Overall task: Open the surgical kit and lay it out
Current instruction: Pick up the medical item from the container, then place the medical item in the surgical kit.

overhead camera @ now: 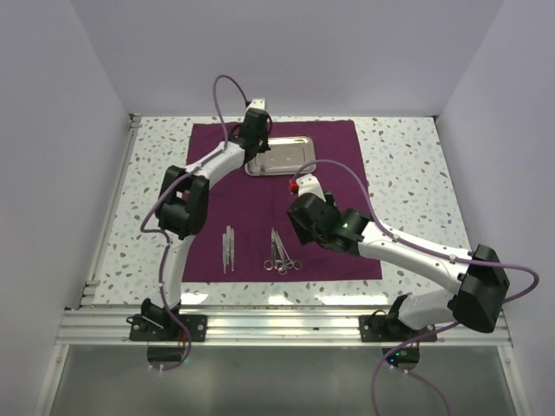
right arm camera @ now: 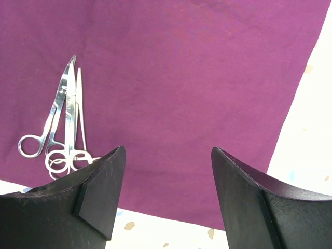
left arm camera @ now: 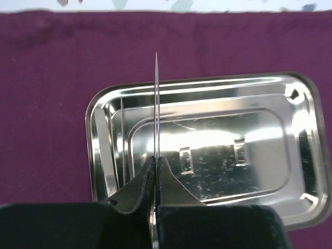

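Observation:
The dark purple cloth [overhead camera: 334, 173] lies spread flat on the table. The shiny steel tray [overhead camera: 286, 156] sits on its far part. My left gripper [overhead camera: 255, 137] hovers over the tray's left end, shut on a thin silver probe [left arm camera: 156, 104] that sticks out edge-on past the fingertips above the tray [left arm camera: 223, 140]. Slim tweezers or probes [overhead camera: 228, 247] and scissors or forceps [overhead camera: 282, 253] lie on the cloth's near part. My right gripper [overhead camera: 305, 227] is open and empty above the cloth [right arm camera: 181, 78], with the scissors [right arm camera: 62, 114] to its left.
The speckled white tabletop [overhead camera: 408, 165] surrounds the cloth, and shows at the cloth's near right corner [right arm camera: 311, 145]. White walls enclose the table on three sides. A metal rail [overhead camera: 277, 325] runs along the near edge by the arm bases.

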{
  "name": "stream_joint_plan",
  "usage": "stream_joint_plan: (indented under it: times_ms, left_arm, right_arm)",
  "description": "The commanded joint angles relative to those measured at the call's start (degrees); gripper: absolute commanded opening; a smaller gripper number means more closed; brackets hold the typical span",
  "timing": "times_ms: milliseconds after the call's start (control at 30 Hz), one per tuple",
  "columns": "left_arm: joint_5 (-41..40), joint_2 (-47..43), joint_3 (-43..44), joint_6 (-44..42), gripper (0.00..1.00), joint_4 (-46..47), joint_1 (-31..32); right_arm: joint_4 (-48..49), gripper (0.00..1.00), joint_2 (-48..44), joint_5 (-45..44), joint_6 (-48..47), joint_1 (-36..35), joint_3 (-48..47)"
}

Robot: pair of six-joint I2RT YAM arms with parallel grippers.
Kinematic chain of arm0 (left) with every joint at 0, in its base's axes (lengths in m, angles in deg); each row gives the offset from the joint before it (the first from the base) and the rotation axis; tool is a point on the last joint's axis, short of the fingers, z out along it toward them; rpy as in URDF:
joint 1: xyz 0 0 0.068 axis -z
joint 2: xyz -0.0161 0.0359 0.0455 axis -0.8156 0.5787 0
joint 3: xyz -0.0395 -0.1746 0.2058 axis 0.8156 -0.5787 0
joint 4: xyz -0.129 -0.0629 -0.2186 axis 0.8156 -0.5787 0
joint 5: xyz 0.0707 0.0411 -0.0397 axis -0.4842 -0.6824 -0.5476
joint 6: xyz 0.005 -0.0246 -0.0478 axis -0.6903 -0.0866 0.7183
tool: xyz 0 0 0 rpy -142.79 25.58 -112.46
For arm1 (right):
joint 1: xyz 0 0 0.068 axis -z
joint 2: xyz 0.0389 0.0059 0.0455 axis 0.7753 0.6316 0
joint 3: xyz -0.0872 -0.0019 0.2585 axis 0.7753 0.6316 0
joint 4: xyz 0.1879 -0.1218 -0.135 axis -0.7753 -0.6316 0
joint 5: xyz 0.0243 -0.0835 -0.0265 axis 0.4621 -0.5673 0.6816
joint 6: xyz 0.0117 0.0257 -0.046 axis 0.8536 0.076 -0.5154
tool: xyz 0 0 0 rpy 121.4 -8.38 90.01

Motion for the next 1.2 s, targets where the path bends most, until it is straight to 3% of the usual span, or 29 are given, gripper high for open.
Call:
stream_joint_plan:
  times_ms: [0,100,200,300,400,533,633,867,1167]
  left_arm:
    - [2.7,-8.5,3.4,-1.9,0.00,1.0,1.2]
    - [3.1,-12.9,0.6,-1.0,0.00,1.7,3.2]
    - [4.3,-18.8,-8.5,1.7,0.00,5.5,6.8]
    - [4.6,-24.1,-22.8,7.1,0.00,10.3,11.7]
    - [2.8,-27.4,-31.7,13.3,0.00,14.9,17.4]
    - [-4.3,-29.2,-37.3,21.5,0.00,16.3,24.9]
    - [-8.9,-28.6,-38.0,25.7,0.00,15.8,30.1]
    - [-11.5,-23.3,-37.9,33.8,0.00,17.1,38.4]
    - [-18.5,-20.1,-36.8,45.3,0.00,12.7,43.8]
  right_arm:
    - [0.7,0.70,-1.2,-3.3,1.3,0.4,0.2]
    - [-0.3,0.69,-2.3,-6.9,3.3,0.5,-0.2]
    - [-1.3,0.68,-5.3,-13.4,7.3,0.5,0.5]
    - [-1.3,0.68,-12.9,-18.5,12.1,0.4,2.6]
    - [-0.6,0.69,-23.2,-23.7,15.7,0.5,5.9]
    - [1.7,0.70,-34.1,-27.1,15.4,0.5,9.9]
    - [-0.5,0.71,-35.9,-29.1,15.7,0.5,9.3]
    - [-2.6,0.71,-33.5,-29.2,17.6,0.5,8.0]
    - [-2.4,0.71,-35.5,-29.7,17.3,0.5,8.9]
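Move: Beneath and ahead of the left hand, which already holds the thin pointed medical item, is the tray: its middle some 4 cm ahead, 6 cm right, 5 cm below. The bare patch of drape it heads for is about 33 cm back, 22 cm right, 5 cm lower; from that patch the scissors lie roughly 16 cm left and 2 cm farther out, the slim instruments 33 cm left and 2 cm farther out. From the right hand the patch is about level, 4 cm right, 12 cm below. Carrying the medical item clear of the tray, the left hand rises about 12 cm, sweeps back and right over the drape past the scissors, then sinks towards the bare patch, rolling its left side down some 20 degrees, fingers still shut. The empty right hand swings right and up out of the way, turning clockwise and tipping its open fingers upward. ##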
